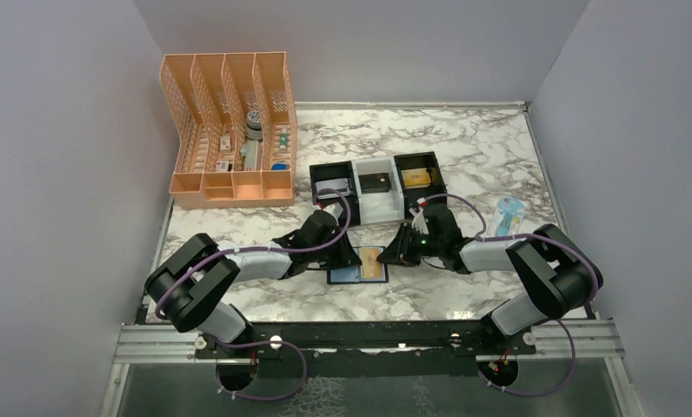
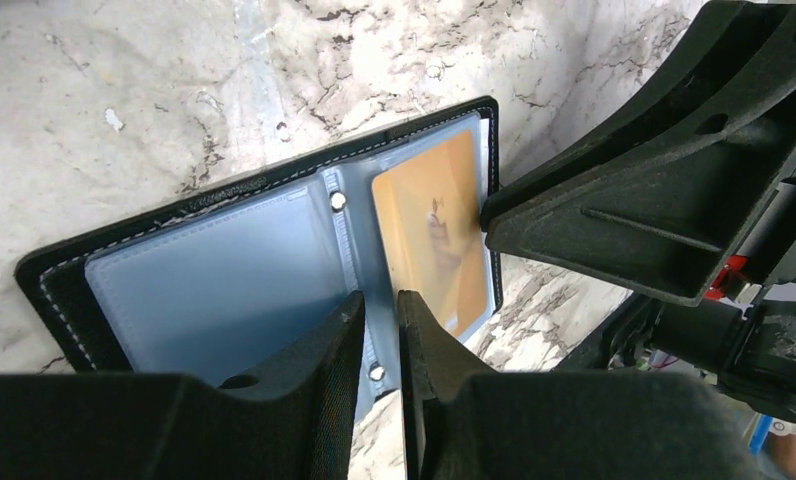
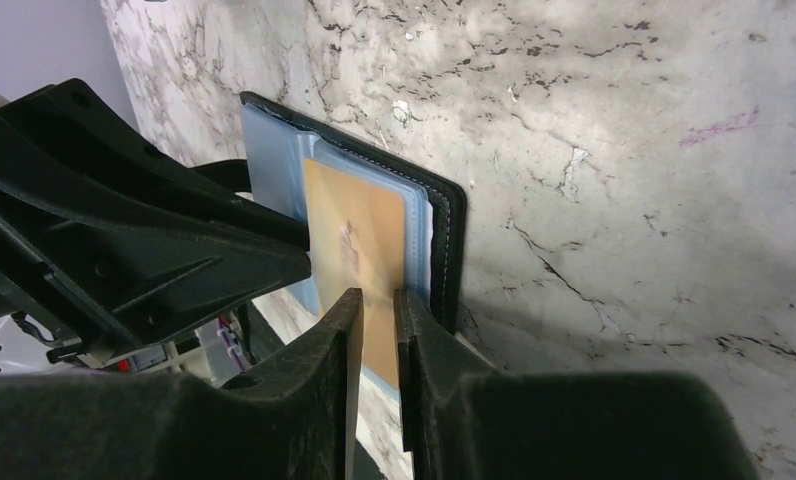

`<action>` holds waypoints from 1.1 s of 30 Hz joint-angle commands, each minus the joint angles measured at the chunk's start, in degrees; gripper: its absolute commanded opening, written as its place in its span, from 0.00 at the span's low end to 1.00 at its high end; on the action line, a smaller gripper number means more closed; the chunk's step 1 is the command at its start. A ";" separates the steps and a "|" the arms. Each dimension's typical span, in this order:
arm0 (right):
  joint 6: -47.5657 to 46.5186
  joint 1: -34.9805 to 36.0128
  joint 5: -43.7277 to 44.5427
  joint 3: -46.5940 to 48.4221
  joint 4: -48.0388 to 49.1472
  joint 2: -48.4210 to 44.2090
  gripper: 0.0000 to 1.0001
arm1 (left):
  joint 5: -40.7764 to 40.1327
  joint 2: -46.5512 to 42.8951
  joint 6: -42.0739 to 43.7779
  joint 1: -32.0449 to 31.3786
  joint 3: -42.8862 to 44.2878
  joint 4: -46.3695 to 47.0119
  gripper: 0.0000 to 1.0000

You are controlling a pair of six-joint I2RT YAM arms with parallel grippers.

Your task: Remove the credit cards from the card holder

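The card holder lies open and flat on the marble between the two arms, blue-grey lining up. An orange credit card sits in its right-hand sleeve. My left gripper hangs over the spine, jaws a narrow gap apart with the lining showing between them. My right gripper is at the card's outer edge, jaws also a narrow gap apart, and the card's face shows through the gap. One right fingertip touches the card's edge. No dark grey card shows in the holder.
Behind the wallet stand three square trays: black, white with a dark object in it, and black with an orange item. A peach desk organizer stands at the back left. A blue-and-white packet lies at the right.
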 commanded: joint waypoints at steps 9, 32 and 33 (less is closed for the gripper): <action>-1.70 0.26 5.57 -0.49 -5.99 2.86 0.19 | 2.40 3.81 -0.15 -0.27 0.33 5.00 0.19; -3.90 0.26 6.47 2.07 -9.73 2.59 0.18 | -2.01 0.10 3.63 -0.14 2.38 -4.89 0.00; -3.93 0.26 6.53 2.00 -9.64 2.34 0.18 | -2.41 -0.19 3.79 -0.14 2.32 -5.33 0.00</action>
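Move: My left hand's open fingers are at the left edge of the gold card in the card holder; the card's middle lies about 3 cm to the right, level fore and aft and 1 cm below. The empty blue page is some 5 cm to the left, the white tray about 20 cm ahead and 5 cm right. For my right hand, already at the card's right edge, the card's middle is some 2 cm left and 1 cm below. I nudge my left hand about 1 cm to the right and a touch down at the gold card's left edge. Then I shut its fingers from a narrow gap until they meet on that edge, and at the end ease about half a centimetre back left. My right hand stays at the sleeve's right rim, fingers nearly closed, holding its place. ##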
